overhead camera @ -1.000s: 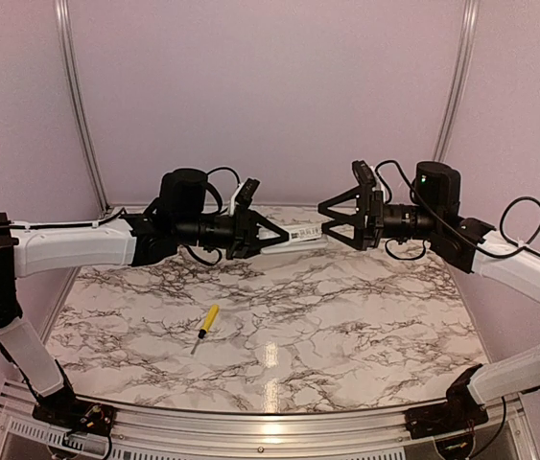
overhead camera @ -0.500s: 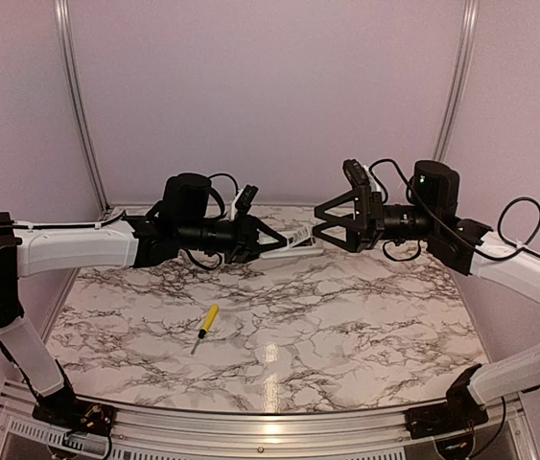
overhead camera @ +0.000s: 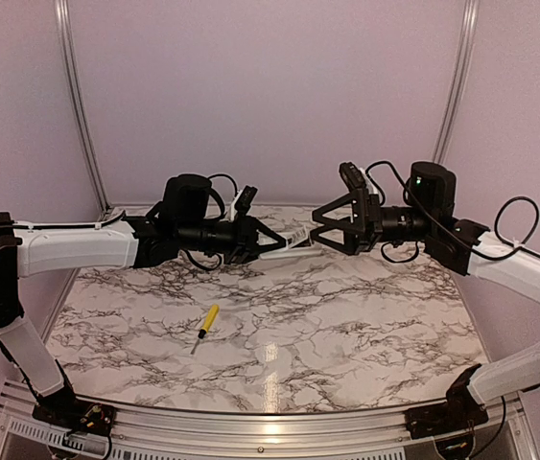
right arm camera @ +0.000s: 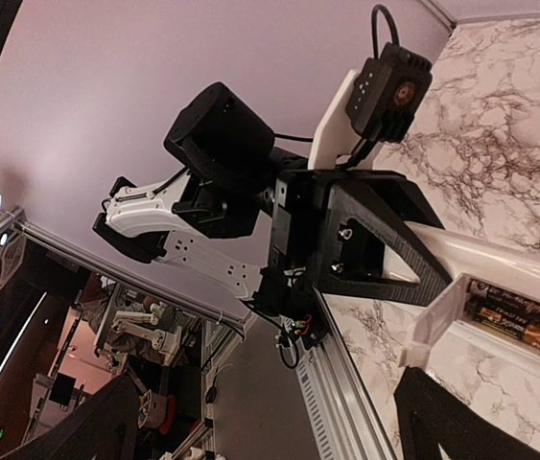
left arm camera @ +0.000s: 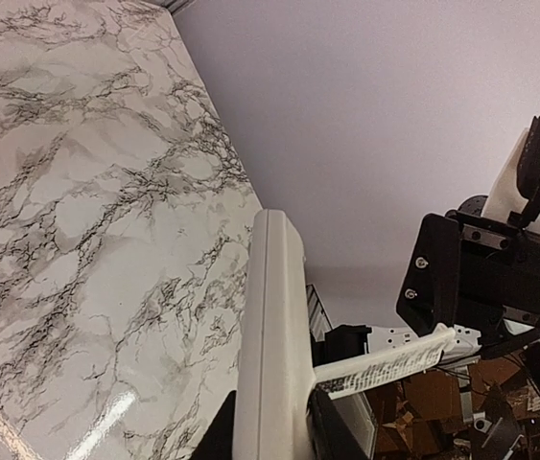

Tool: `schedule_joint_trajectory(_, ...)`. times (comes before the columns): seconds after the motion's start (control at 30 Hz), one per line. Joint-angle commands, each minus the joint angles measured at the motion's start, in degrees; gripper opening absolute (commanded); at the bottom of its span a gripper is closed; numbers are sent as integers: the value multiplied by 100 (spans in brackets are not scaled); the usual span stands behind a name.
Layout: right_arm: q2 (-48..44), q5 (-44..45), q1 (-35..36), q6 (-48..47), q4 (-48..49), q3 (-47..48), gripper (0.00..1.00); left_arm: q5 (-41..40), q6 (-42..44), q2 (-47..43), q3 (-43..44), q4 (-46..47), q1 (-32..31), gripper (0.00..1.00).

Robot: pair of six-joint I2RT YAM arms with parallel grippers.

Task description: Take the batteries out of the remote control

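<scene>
My left gripper [overhead camera: 271, 241] is shut on the white remote control [overhead camera: 293, 237] and holds it in the air over the far side of the table. In the left wrist view the remote control [left arm camera: 271, 326] runs up between my fingers, and its battery cover [left arm camera: 389, 362] hangs open to the right. The right wrist view looks into the open compartment of the remote control [right arm camera: 485, 268], where the dark batteries [right arm camera: 509, 312] lie. My right gripper [overhead camera: 316, 228] is open, with its lower finger at the open battery cover, above the remote's free end.
A yellow-handled screwdriver [overhead camera: 208, 323] lies on the marble table [overhead camera: 346, 326] at the front left. Aluminium rails [overhead camera: 250, 422] line the table's edges, and pale walls close in the back and sides.
My right gripper has moved left, pushing at the battery cover. My left arm has sunk a little with the remote still in its grip.
</scene>
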Motion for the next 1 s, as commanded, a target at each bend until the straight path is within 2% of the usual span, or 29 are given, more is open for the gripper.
schedule_joint_trajectory(0.0, 96, 104, 79, 15, -77, -107, 92, 93, 122, -23, 9, 188, -14, 0)
schedule_joint_trajectory(0.63, 409, 188, 127, -167, -168, -248, 91, -328, 253, -62, -186, -155, 93, 0)
schedule_joint_trajectory(0.97, 626, 225, 94, -600, -708, 53, 91, -524, 367, -62, -217, -444, 175, 0)
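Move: The batteries sit in the open compartment of the remote, about 6 cm to the right hand's left, 7 cm below it and a touch ahead. The tipped-up battery cover is nearer, some 4 cm left and 4 cm below, level fore and aft. From the left hand, which grips the remote, the batteries lie about 5 cm to the right, 1 cm ahead and 1 cm lower. Towards the batteries in the remote the right hand sinks about 6.5 cm, easing slightly forward and left, its open fingers tipping down some 10 degrees. The left hand keeps its pinch on the remote and lowers it about 3 cm, drifting forward and left with a slight downward tilt of the fingertips. ##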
